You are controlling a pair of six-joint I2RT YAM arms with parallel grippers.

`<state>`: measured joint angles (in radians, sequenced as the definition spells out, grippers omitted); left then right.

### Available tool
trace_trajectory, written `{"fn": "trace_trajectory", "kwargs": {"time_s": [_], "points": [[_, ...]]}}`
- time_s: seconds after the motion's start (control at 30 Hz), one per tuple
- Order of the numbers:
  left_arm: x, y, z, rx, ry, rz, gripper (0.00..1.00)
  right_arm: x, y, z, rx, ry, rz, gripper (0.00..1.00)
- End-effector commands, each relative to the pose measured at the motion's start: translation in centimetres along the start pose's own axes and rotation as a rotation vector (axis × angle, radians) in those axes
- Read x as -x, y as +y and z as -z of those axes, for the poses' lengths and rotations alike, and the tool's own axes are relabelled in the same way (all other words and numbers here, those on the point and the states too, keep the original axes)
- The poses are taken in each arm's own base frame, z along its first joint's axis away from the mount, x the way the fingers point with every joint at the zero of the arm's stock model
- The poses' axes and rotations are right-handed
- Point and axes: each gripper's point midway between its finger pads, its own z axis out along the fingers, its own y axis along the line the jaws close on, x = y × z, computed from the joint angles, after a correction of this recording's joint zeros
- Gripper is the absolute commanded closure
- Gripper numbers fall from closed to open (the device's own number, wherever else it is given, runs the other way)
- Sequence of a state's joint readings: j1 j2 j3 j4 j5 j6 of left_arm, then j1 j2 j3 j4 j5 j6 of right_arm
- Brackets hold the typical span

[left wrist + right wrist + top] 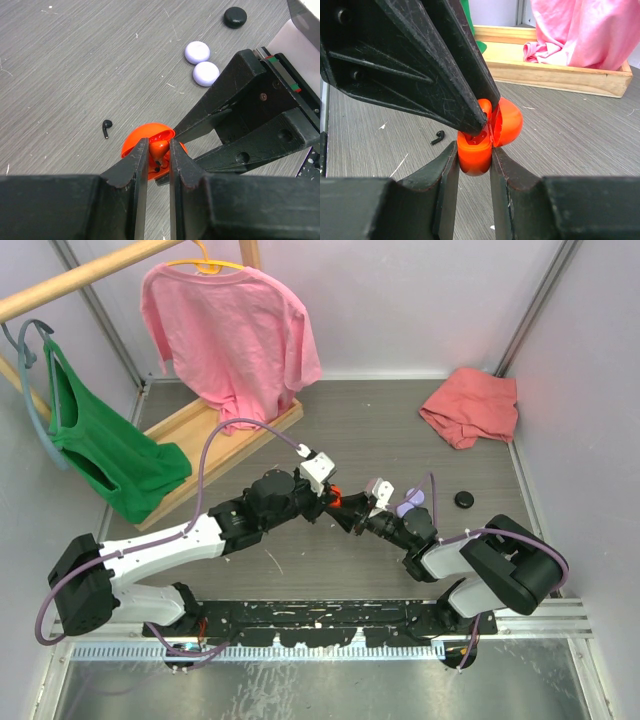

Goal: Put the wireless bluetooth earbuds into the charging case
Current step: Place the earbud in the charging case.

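Note:
My right gripper [475, 150] is shut on the base of an open orange-red charging case [475, 157], whose lid [509, 122] stands hinged up. My left gripper [159, 145] is shut on an orange-red earbud [160, 149] and presses it down into the case's opening [137, 137]. In the top view both grippers meet at the case [336, 502] in mid-table. A black earbud [106, 128] lies loose on the table just left of the case, also seen as the black earbud [438, 137] in the right wrist view. Whether the orange earbud is seated is hidden by the fingers.
An open lilac case [202, 63] lies beside the right gripper, with a black round case [235, 16] farther off. A salmon cloth [470, 405] sits at the back right. A pink shirt [235, 330] and a green shirt [110, 455] hang over a wooden rack base [200, 435].

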<state>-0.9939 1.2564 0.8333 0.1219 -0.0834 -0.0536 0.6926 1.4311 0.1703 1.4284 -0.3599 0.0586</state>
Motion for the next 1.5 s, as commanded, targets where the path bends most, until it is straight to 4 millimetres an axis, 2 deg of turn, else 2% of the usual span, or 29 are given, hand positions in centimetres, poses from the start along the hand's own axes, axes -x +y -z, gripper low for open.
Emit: {"fn": "trace_trajectory", "kwargs": {"time_s": [0.0,0.4,0.77,1.0,1.27,1.47], "points": [[1.7,-0.3,0.3,-0.010,-0.045,-0.015,0.80,3.7,0.1,-0.5,0.010,-0.128,0.047,0.99],[2.3,-0.3,0.2,0.000,-0.046,0.027,0.60,3.8,0.2,-0.4,0.009,-0.131,0.048,0.99],[4.8,0.1,2.3,0.029,-0.073,0.107,0.31,3.7,0.2,-0.4,0.009,-0.127,0.044,0.99],[4.3,0.8,4.1,0.020,-0.033,0.199,0.24,4.4,0.8,-0.5,0.045,-0.141,0.037,0.99],[3.8,1.1,5.9,-0.106,-0.007,0.407,0.14,5.2,2.0,-1.0,0.120,-0.129,0.034,0.99],[3.6,0.7,6.3,-0.207,0.006,0.553,0.09,6.4,2.7,-1.0,0.149,-0.137,0.006,0.99]]}}
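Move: The orange charging case, lid open, sits right at both hands' tips: about 1 cm ahead, 1 cm right and 1 cm below the left hand, whose fingers still pinch the orange earbud in it, and about 1 cm ahead, left and above the right hand, which grips it. From the left hand, all roughly 14 cm down: a black earbud 7 cm ahead, two purple cases side by side 18 cm right and 4 cm ahead. The orange earbud is let go in its slot: the left fingers spread from nearly shut to almost fully open while staying at the case, then the left hand backs off up and to the left, about 5 cm left and 4 cm up, rolling some 25 degrees about its finger line. The right hand keeps its grip on the case, late on lifting it about 3 cm and drawing it slightly back. ##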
